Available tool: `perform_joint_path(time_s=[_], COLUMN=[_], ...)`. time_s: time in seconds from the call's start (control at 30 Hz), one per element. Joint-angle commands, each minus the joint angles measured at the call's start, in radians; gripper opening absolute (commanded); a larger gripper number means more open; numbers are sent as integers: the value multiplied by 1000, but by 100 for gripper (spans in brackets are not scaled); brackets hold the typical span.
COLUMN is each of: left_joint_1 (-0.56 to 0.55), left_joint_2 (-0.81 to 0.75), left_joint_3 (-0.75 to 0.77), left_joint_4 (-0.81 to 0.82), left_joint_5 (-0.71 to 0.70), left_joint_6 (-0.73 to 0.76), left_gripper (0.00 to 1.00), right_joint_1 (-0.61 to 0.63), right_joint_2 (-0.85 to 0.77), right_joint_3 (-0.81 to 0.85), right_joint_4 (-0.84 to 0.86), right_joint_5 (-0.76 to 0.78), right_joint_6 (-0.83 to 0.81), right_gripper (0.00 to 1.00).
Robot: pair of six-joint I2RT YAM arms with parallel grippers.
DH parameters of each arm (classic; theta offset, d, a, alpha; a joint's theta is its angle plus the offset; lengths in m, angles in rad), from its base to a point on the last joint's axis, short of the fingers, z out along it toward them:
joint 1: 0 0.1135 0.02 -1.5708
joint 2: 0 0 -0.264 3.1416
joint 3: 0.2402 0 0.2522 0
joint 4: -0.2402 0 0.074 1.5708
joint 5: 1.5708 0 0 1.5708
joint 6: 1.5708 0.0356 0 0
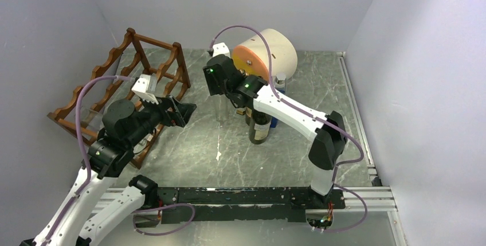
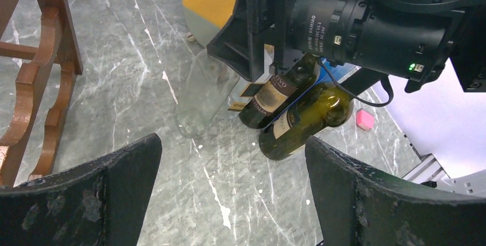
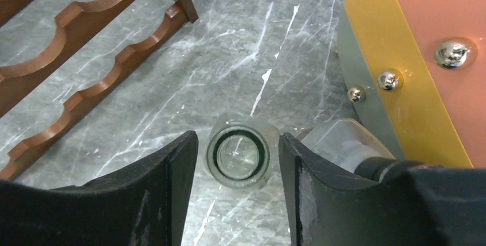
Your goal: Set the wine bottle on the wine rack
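Observation:
A clear glass wine bottle (image 1: 220, 111) stands upright mid-table. The right wrist view looks straight down into its round mouth (image 3: 238, 153). My right gripper (image 3: 238, 143) is closing on its neck: only a narrow gap is left between the glass and the fingers. In the left wrist view the same bottle (image 2: 198, 102) hangs below the right gripper (image 2: 255, 65). The wine rack (image 1: 123, 85), reddish-brown with scalloped rails, stands at the back left. My left gripper (image 1: 184, 112) hovers open beside the rack, its fingers (image 2: 97, 194) wide over bare table.
Two dark green bottles (image 2: 275, 94) (image 2: 309, 120) stand just right of the clear one. Behind them lies a big cream cylinder with an orange face (image 1: 266, 54). A small pink object (image 2: 365, 118) sits on the table. Walls close in left and right.

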Motion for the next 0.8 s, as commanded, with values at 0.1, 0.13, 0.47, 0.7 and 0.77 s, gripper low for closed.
perform_joint_path(time_s=[0.1, 0.13, 0.47, 0.7, 0.77], left_joint_1=[-4, -4, -4, -4, -4], left_joint_2=[15, 13, 5, 16, 29], left_joint_3=[-16, -20, -54, -157, -201], left_joint_4=[32, 34, 69, 213, 266], left_joint_5=[-9, -12, 28, 232, 330], left_joint_6=[60, 72, 104, 107, 108], left_gripper=[99, 99, 99, 99, 99], right_joint_1=[11, 11, 13, 29, 30], right_joint_2=[30, 30, -27, -191, -244], right_joint_3=[34, 32, -2, -116, -164], right_joint_4=[17, 21, 37, 29, 34], right_joint_5=[24, 23, -40, -186, -237], right_joint_6=[-68, -70, -95, -145, -137], right_gripper=[53, 51, 4, 0, 0])
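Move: The clear wine bottle's neck already stands between the right hand's half-open fingers. The bottle's middle is about 1 cm ahead and some 11 cm below. From this hand the black-capped bottle stands 3 cm ahead and 7 cm right, the labelled dark bottle 6 cm back and 14 cm right, and the wine rack's middle roughly 30 cm left, level fore and aft. From the left hand the clear bottle lies about 14 cm ahead, 9 cm right, its middle 17 cm below. The right fingers close on the clear bottle's neck just below the rim and pinch it, after the hand has settled about 1 cm lower. Keeping that grip, the hand draws back some 4 cm, swinging about 10 degrees counter-clockwise. The open, empty left hand sinks about 4 cm and edges 2 cm right towards the bottle, mostly at the end. ##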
